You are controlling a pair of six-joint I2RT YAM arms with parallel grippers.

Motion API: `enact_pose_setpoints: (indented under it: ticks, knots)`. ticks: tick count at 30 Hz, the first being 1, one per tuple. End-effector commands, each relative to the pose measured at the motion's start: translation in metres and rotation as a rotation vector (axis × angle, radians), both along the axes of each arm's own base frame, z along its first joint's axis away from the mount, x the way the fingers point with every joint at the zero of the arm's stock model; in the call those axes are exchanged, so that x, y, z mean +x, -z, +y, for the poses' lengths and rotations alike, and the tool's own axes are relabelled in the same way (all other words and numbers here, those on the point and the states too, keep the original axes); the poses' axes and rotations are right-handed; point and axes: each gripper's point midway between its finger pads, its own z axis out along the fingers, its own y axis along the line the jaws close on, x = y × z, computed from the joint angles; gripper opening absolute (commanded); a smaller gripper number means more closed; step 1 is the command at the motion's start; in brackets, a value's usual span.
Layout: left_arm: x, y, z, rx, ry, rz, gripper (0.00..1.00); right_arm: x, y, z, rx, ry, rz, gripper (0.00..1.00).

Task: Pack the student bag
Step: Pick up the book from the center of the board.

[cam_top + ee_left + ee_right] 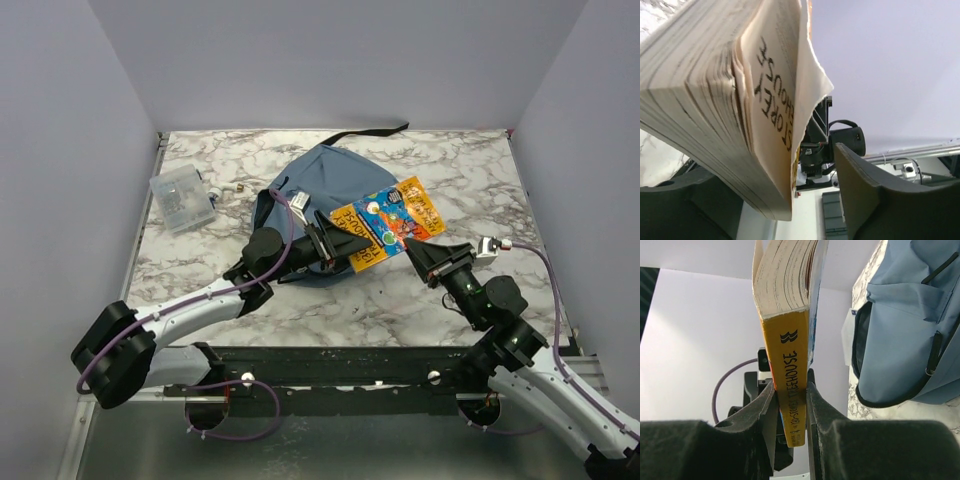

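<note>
The student bag [325, 185] lies flat mid-table, dusty blue with black zippers; its open edge also shows in the right wrist view [905, 315]. A thick paperback book [385, 225] with a yellow, colourful cover is held in the air just in front of it. My right gripper [428, 258] is shut on the book's yellow spine [790, 385]. My left gripper [338, 245] stands open around the book's other end [765, 175]: the page block [705, 100] sits between the jaws, and a gap separates it from the right finger [865, 195].
A clear plastic box [182, 198] and a small white item [240, 188] lie left of the bag. A black strap [370, 131] trails toward the back wall. Walls close in the table on three sides.
</note>
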Motion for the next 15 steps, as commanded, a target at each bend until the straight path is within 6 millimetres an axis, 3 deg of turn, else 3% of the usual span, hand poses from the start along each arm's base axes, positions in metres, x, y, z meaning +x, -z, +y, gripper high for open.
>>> enact_pose_setpoints:
  ticks: [1, 3, 6, 8, 10, 15]
  knots:
    - [0.014, -0.01, -0.004, -0.014, -0.066, -0.071, 0.6, -0.006, -0.03, -0.002, 0.118, -0.015, -0.073, 0.01]
    - [0.02, -0.006, -0.005, -0.004, -0.086, -0.067, 0.53, -0.005, -0.03, -0.001, 0.118, -0.019, -0.075, 0.01]
    - [0.025, -0.007, -0.009, 0.01, -0.097, -0.1, 0.27, -0.001, -0.022, 0.0, 0.081, -0.007, -0.06, 0.01]
    - [0.026, -0.013, -0.007, 0.019, -0.108, -0.153, 0.13, 0.003, -0.011, -0.003, 0.009, 0.023, -0.036, 0.01]
    - [0.028, -0.016, 0.001, 0.053, -0.146, -0.201, 0.07, 0.007, 0.012, -0.011, -0.113, 0.07, 0.027, 0.01]
    - [0.039, -0.015, 0.043, 0.28, -0.293, -0.306, 0.0, 0.012, 0.042, -0.043, -0.417, 0.19, 0.06, 0.39]
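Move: The book hangs in the air between the hands: its middle is roughly 5 cm ahead and 5 cm to the right of the open left gripper, about level, with its page edge already between the fingers. The right gripper, some 10 cm to the left hand's right and level fore and aft, has it by the spine, the middle 5 cm ahead and 5 cm left. From the left hand, the backpack lies about 13 cm forward, 7 cm left and 20 cm down. Ease the left gripper about 2 cm forward and slightly down around the page edge at the book's near left end, and close its wide-open fingers to pinch the page block. Then draw back a touch, turning the wrist some 10 degrees. Keep the right fingers round the spine while that hand sinks 1 to 2 cm late on and rolls slightly. ##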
